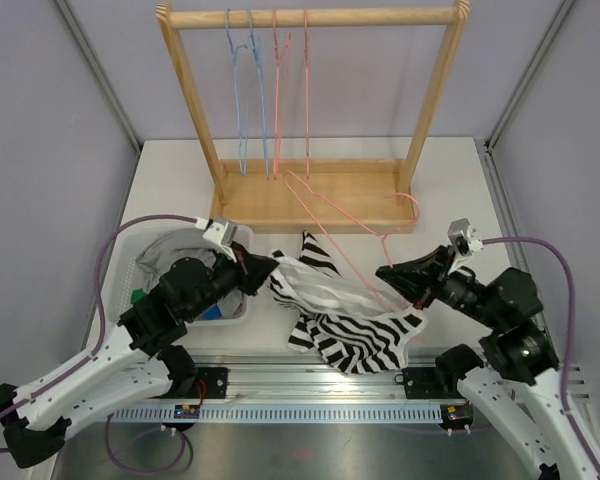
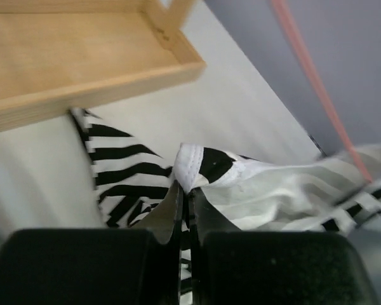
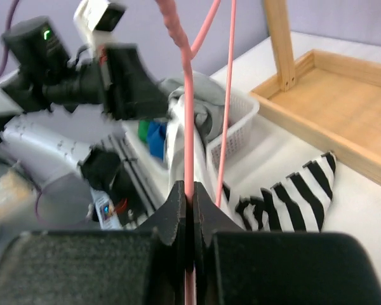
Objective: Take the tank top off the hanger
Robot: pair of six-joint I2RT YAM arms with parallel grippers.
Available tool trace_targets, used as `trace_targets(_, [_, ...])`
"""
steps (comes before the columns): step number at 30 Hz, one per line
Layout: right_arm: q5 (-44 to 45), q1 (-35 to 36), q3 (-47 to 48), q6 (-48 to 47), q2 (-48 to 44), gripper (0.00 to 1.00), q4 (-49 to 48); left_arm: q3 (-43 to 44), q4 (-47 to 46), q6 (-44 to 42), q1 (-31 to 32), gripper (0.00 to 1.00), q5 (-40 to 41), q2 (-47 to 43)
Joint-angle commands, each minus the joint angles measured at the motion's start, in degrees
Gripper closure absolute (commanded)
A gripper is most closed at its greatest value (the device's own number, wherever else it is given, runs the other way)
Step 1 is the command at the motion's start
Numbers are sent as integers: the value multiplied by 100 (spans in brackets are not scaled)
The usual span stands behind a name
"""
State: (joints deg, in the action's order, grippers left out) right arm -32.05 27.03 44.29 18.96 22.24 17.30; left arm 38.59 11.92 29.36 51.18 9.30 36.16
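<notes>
A black-and-white striped tank top (image 1: 352,322) hangs crumpled between the arms, still threaded on a pink wire hanger (image 1: 332,215) that slants up toward the rack base. At the garment's left end, my left gripper (image 1: 271,268) is shut on a white-hemmed fold of the tank top (image 2: 206,164), which shows just past the closed left gripper (image 2: 185,189). My right gripper (image 1: 389,272) is shut on the hanger's wire. In the right wrist view the hanger (image 3: 187,121) runs straight up out of the closed right gripper (image 3: 189,186), with the tank top (image 3: 292,198) hanging behind.
A wooden rack (image 1: 310,17) at the back holds blue hangers (image 1: 242,90) and pink hangers (image 1: 290,90); its base tray (image 1: 370,190) borders the garment. A white basket (image 1: 130,262) of clothes sits by the left arm. A metal rail (image 1: 310,385) runs along the near edge.
</notes>
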Motion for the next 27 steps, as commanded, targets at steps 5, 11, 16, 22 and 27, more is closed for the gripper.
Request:
trace_targets(5, [2383, 40, -2680, 1848, 290, 100, -7485, -730, -1430, -502, 551, 100, -2110, 374])
trace_targets(11, [3631, 40, -1191, 206, 61, 100, -3265, -546, -8, -326, 578, 91, -97, 277])
trace_targets(16, [4023, 31, -37, -384, 867, 100, -1107, -238, 714, -282, 612, 73, 309, 111])
trace_targets(22, [3416, 40, 1228, -753, 1746, 100, -500, 200, 1390, -10, 648, 47, 581, 31])
trace_targets(27, [3381, 40, 2644, -780, 3065, 100, 518, 535, 1813, 113, 674, 19, 459, -74])
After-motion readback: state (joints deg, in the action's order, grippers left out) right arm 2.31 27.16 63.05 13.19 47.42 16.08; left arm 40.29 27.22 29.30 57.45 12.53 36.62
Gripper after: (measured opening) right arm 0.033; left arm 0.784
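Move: The left fingers hold an edge of the striped tank top, whose middle lies about 14 cm to that hand's right, 5 back and 15 below. The laundry basket is some 23 cm to its left, 5 ahead and 20 lower. From the right hand, which grips the pink hanger, the rail's free right stretch is roughly 35 cm ahead, 1 left and 25 up; the hanging pink hangers are as far ahead, 17 left and 10 up. Still pinching the tank top's edge, the left hand swings back and right about 5 cm, sinks some 8 cm in all, then opens and lets go, easing left and a little up. The right hand keeps its hold on the hanger and carries it away from the tank top towards the rack, about 14 cm forward with a dip, then up and right, turning some 35 degrees clockwise. ##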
